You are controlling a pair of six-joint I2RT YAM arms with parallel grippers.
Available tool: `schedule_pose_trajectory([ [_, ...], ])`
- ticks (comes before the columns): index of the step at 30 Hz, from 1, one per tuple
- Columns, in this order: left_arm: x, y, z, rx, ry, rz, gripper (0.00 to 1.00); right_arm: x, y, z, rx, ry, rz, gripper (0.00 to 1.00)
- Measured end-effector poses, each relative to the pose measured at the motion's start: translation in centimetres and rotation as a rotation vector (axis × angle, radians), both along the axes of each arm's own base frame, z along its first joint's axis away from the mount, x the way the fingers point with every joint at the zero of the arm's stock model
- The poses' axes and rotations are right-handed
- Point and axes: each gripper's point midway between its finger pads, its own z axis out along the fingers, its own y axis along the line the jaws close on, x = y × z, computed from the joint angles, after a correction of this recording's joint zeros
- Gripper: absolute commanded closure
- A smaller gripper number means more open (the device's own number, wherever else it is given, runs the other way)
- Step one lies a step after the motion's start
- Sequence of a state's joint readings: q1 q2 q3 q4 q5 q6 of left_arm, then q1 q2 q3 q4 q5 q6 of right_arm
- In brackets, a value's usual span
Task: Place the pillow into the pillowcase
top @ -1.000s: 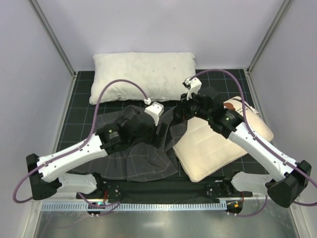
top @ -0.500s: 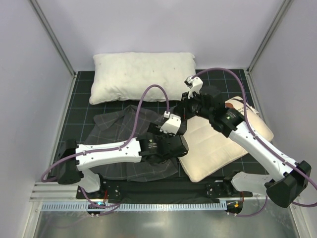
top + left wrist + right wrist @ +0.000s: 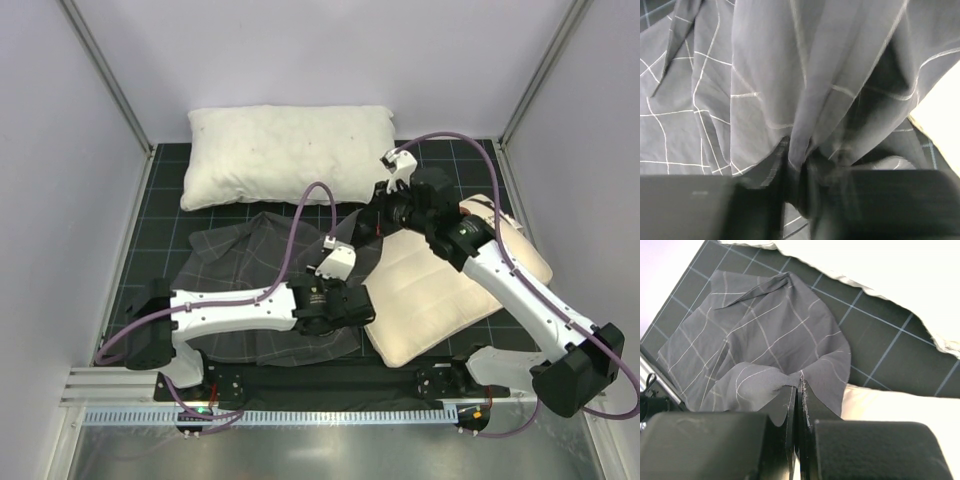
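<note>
The dark grey grid-patterned pillowcase (image 3: pixel 240 265) lies crumpled at the centre left of the mat. To its right, the cream quilted pillow (image 3: pixel 440 285) lies flat and outside it. My right gripper (image 3: pixel 367 230) is shut on a raised hem of the pillowcase (image 3: pixel 765 340), the fabric pinched between its fingers (image 3: pixel 799 395). My left gripper (image 3: pixel 362 305) reaches low across the case to the pillow's left edge. In the left wrist view, which is blurred, a hanging fold of the pillowcase (image 3: pixel 765 75) runs down between the left gripper's (image 3: pixel 797 172) narrowly set jaws. The pillow (image 3: pixel 945 115) shows cream at the right.
A larger plain white lumpy pillow (image 3: pixel 285 155) lies along the back of the black gridded mat (image 3: pixel 165 215). Purple cables loop over both arms. Walls enclose the sides, and a metal rail (image 3: pixel 300 415) runs along the near edge.
My left arm has come down over the pillowcase by the pillow's left edge, and its jaws have closed from wide open onto a fabric fold. My right gripper has held the hem at the same height.
</note>
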State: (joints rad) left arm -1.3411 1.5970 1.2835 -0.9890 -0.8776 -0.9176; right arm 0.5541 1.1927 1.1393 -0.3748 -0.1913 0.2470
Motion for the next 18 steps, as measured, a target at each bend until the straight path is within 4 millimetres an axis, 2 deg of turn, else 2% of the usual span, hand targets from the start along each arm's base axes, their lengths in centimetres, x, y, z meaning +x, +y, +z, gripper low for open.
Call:
schedule_pose_trajectory([
  [2, -0.2, 0.4, -0.2, 0.001, 0.016, -0.005, 0.95, 0.7, -0.6, -0.2, 0.003, 0.006, -0.015, 0.96],
  [5, -0.8, 0.7, 0.1, -0.081, 0.074, -0.041, 1.00, 1.6, -0.9, -1.2, 0.008, 0.037, -0.012, 0.96],
  [8, -0.2, 1.1, 1.6, -0.267, 0.146, -0.067, 0.99, 2.9, -0.5, -2.9, 0.010, 0.075, 0.004, 0.96],
  [13, 2.4, 2.4, 4.3, -0.504, 0.190, -0.087, 1.00, 5.0, 0.1, -5.9, -0.005, 0.144, 0.012, 0.96],
  [15, 3.0, 2.0, 4.7, -0.547, 0.213, -0.118, 1.00, 6.0, 0.0, -6.2, -0.003, 0.152, 0.004, 0.96],
  [18, 3.7, 1.7, 4.0, -0.554, 0.252, -0.138, 0.99, 7.6, -0.3, -5.7, 0.007, 0.147, -0.011, 0.96],
])
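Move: A fold of the grey pillowcase already lies between the left hand's half-open fingers, about 1 cm ahead and 1 cm below; the pillowcase's spread body is centred roughly 6 cm ahead, 10 cm left and 13 cm below. The right hand still grips the pillowcase's edge. From it, the white pillow's middle lies some 30 cm ahead, 14 cm left and 21 cm below, the beige pillow's about 3 cm back, 23 cm right and 24 cm below. Left pinches the fold and lifts forward, rolling 30 degrees; right carries its edge 8 cm forward and down. ##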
